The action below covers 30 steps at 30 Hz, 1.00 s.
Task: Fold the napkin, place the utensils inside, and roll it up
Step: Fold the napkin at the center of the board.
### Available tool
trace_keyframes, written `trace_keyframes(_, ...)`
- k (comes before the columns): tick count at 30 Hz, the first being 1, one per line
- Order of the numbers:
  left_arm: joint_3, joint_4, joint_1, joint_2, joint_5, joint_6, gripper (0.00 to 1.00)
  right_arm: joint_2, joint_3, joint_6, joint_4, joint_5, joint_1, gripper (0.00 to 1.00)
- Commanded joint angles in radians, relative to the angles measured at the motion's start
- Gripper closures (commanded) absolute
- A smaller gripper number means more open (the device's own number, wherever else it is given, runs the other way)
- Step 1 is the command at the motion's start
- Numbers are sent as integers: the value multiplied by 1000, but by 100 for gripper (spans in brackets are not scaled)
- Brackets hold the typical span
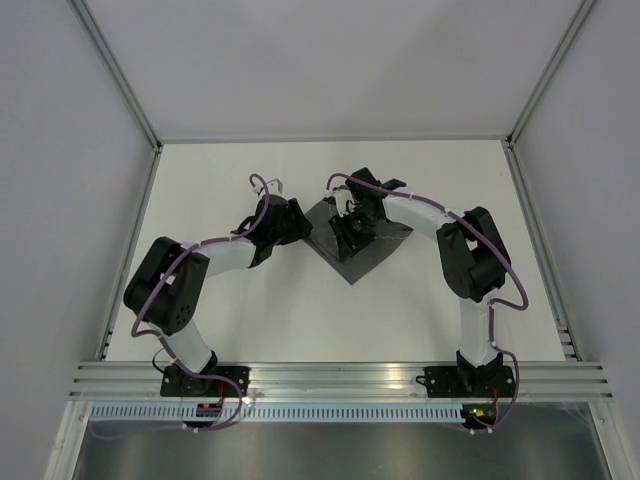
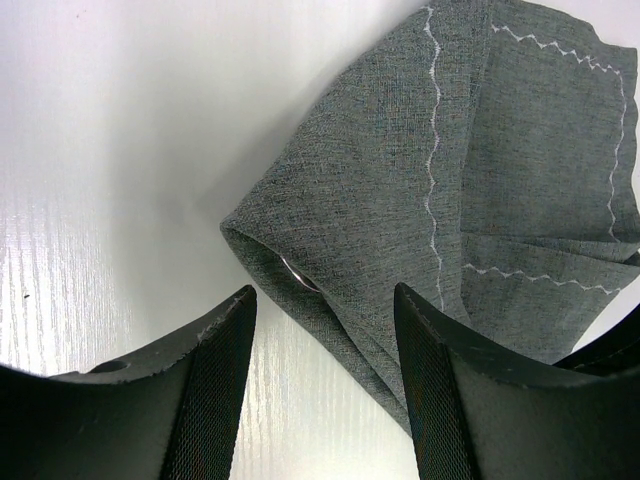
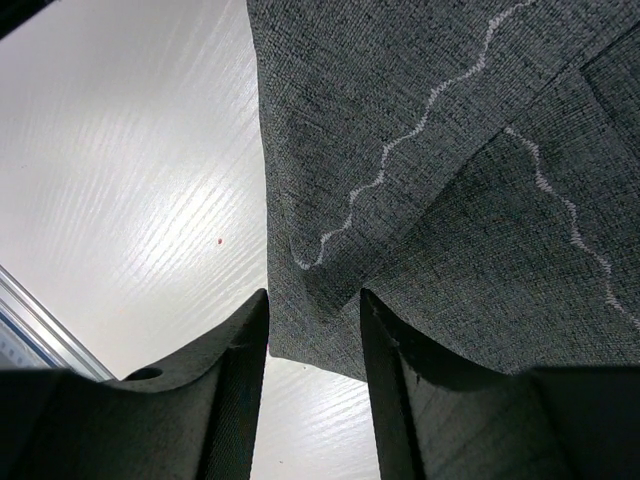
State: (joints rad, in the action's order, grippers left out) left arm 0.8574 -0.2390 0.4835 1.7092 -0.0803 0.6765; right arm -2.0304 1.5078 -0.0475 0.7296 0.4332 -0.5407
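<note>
The dark grey napkin (image 1: 362,250) lies folded on the white table, its light zigzag hem showing in both wrist views. A thin silver sliver of the utensil (image 2: 296,273) peeks out of the fold at the napkin's (image 2: 400,180) left corner; the rest of it is hidden inside the cloth. My left gripper (image 2: 325,345) stands open just short of that corner, with bare table and the cloth's lower edge between its fingers. My right gripper (image 3: 313,335) is open too, its fingers straddling the napkin's (image 3: 420,200) near edge without pinching it. Seen from above, both grippers (image 1: 300,228) (image 1: 350,228) sit at the cloth.
White table (image 1: 250,310) inside a booth with white walls. An aluminium rail (image 1: 340,378) runs along the near edge where the arm bases are bolted. A metal strip (image 3: 40,325) shows at the lower left of the right wrist view.
</note>
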Motion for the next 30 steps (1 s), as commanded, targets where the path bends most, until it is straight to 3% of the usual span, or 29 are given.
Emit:
trace_keyframes(1, 37, -2, -6, 18, -10, 29, 38, -19, 29, 18, -10, 18, -2, 55)
trace_keyframes(9, 48, -10, -11, 43, -9, 31, 38, 9, -14, 8, -19, 10, -2, 77)
trace_keyframes(13, 60, -8, -13, 56, -6, 29, 38, 29, -31, -5, -9, -2, -1, 84)
trace_keyframes(30, 127, 35, -26, 116, -4, 14, 37, 98, -126, -35, -1, -28, -1, 90)
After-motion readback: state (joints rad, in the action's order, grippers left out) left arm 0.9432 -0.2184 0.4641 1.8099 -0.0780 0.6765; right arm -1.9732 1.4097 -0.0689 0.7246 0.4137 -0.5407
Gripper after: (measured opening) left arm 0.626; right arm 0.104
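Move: The right hand hangs with parted fingers over the folded-over flap's corner, which lies right between them and about 1 cm below. The napkin's near tip is some 4 cm back and 1 cm right of that hand; the napkin's left corner is some 10 cm ahead and 9 cm left. From the left hand this left corner lies about 4 cm ahead, 1 cm left and 2 cm below, with a utensil's glint in the fold about 2 cm ahead, straight in line and 2 cm below. The right hand sinks about 1 cm while its fingers shut on the flap's corner and pinch the cloth, then drags it back and to the right towards the near rail, about 2.5 cm in all, with a small rise and dip on the way and hardly any turn. Meanwhile the left hand, fingers kept open, sinks about 1.5 cm and then reaches 2 cm forward to the napkin's left corner, until one fingertip stands over it and seems to touch the cloth there. ##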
